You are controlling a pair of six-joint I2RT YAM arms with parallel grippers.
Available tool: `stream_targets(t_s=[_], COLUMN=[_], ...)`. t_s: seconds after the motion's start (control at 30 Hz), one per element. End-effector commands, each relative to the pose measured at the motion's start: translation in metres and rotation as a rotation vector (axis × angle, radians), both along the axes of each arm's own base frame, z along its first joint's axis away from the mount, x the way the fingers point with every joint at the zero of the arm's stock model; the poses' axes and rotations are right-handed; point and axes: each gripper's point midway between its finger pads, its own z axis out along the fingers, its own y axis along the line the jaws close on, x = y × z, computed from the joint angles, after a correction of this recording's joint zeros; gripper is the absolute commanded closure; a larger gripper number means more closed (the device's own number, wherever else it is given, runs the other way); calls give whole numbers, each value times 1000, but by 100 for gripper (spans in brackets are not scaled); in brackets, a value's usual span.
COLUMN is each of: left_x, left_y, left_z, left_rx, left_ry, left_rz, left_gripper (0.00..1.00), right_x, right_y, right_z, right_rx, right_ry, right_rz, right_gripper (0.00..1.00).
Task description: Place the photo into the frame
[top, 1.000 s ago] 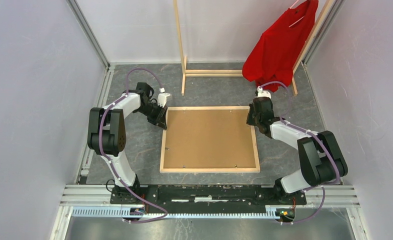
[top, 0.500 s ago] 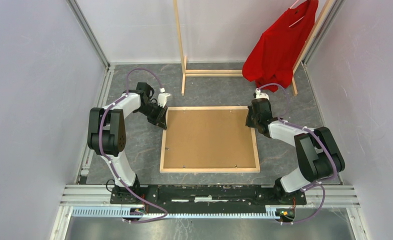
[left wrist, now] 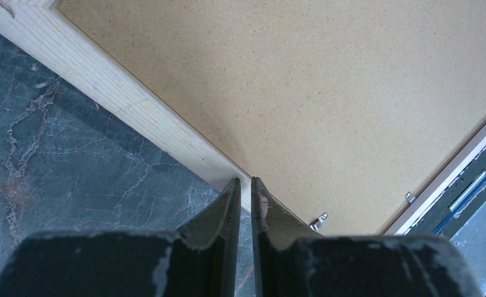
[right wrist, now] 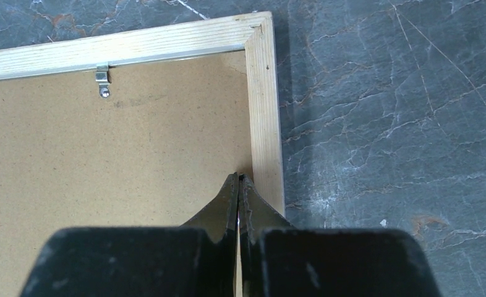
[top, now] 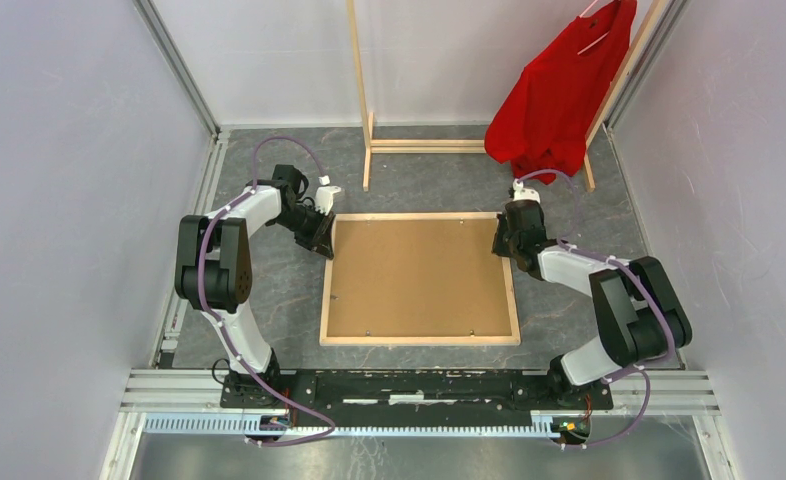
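Note:
The frame [top: 419, 341] lies face down on the dark table, its light wood back up. Inside it sits the photo [top: 419, 275], of which only the plain brown board back shows. My left gripper [top: 326, 248] is at the frame's left rail [left wrist: 123, 99] near the far corner. Its jaws stand a narrow slit apart over the rail, with bare table showing through the gap [left wrist: 245, 180]. My right gripper [top: 500, 244] is shut. Its tips [right wrist: 238, 176] rest where the photo board [right wrist: 104, 161] meets the right rail [right wrist: 264, 111], a little short of the far right corner.
A tall wooden clothes rack [top: 364, 100] with a red shirt [top: 559, 90] stands behind the frame. Small metal clips [right wrist: 102, 77] [left wrist: 318, 220] sit on the frame's inner edges. Walls close in on both sides, and a metal rail [top: 419, 385] runs along the near edge.
The right arm has shifted a little, its wrist edging toward the near side. The left arm and the frame stay where they were.

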Motion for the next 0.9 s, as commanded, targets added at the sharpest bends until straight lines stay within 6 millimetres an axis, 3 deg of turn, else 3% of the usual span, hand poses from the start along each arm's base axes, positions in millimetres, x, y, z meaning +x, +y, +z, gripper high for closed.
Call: stream_targets(t_s=[0.0,0.33,0.47,0.53,0.57,0.63,0.73,0.87], left_x=[-9,-10,-8,-6,-4,-1,3,-1], left_y=[19,18,17,17,16,14,10,8], left_z=[-22,-21,-19,-15,-11,-3,15,40], left_rx=[114,111,108,104,100,89,64,38], left_ry=[22,21,15,5,2,-5,-26,-61], left_rz=[-18,-20,-16,-12,-13,-10,-15,-37], left_gripper=[80,81,80,78,73,62,50,37], right_x=[-25,-19,-7,-5,-5,-9,-38,-110], right_y=[-12,-9,1,11,17,39,91,170], right_z=[-17,-4,13,32,41,62,84,93], right_rx=[-45,-43,-17,-12,-9,-3,5,23], right_ry=[83,65,23,-32,-60,-125,-189,-234], right_rz=[4,18,56,107,136,247,493,878], right_gripper=[100,100,100,88,74,58,41,34])
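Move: Across the board, its middle lies about 18 cm left of the right fingertips, 6 cm back and just below them. The right rail runs 1 cm to their right, the far rail's right clip sits 6 cm ahead and 8 cm left, and the near rail's right clip 19 cm back and 6 cm left. The left hand has the left rail between its fingers; the board's middle is some 20 cm right and 5 cm back. After easing back barely 1 cm beside the right rail, its shut fingers low on the board, the right hand comes free and sweeps left over the board towards its middle, about 10 cm, rising 7 cm and drawing back 5 cm. It turns some 30 degrees counter-clockwise and spreads its fingers. Late on, the left hand opens around the left rail, letting go and rising 1 cm. ##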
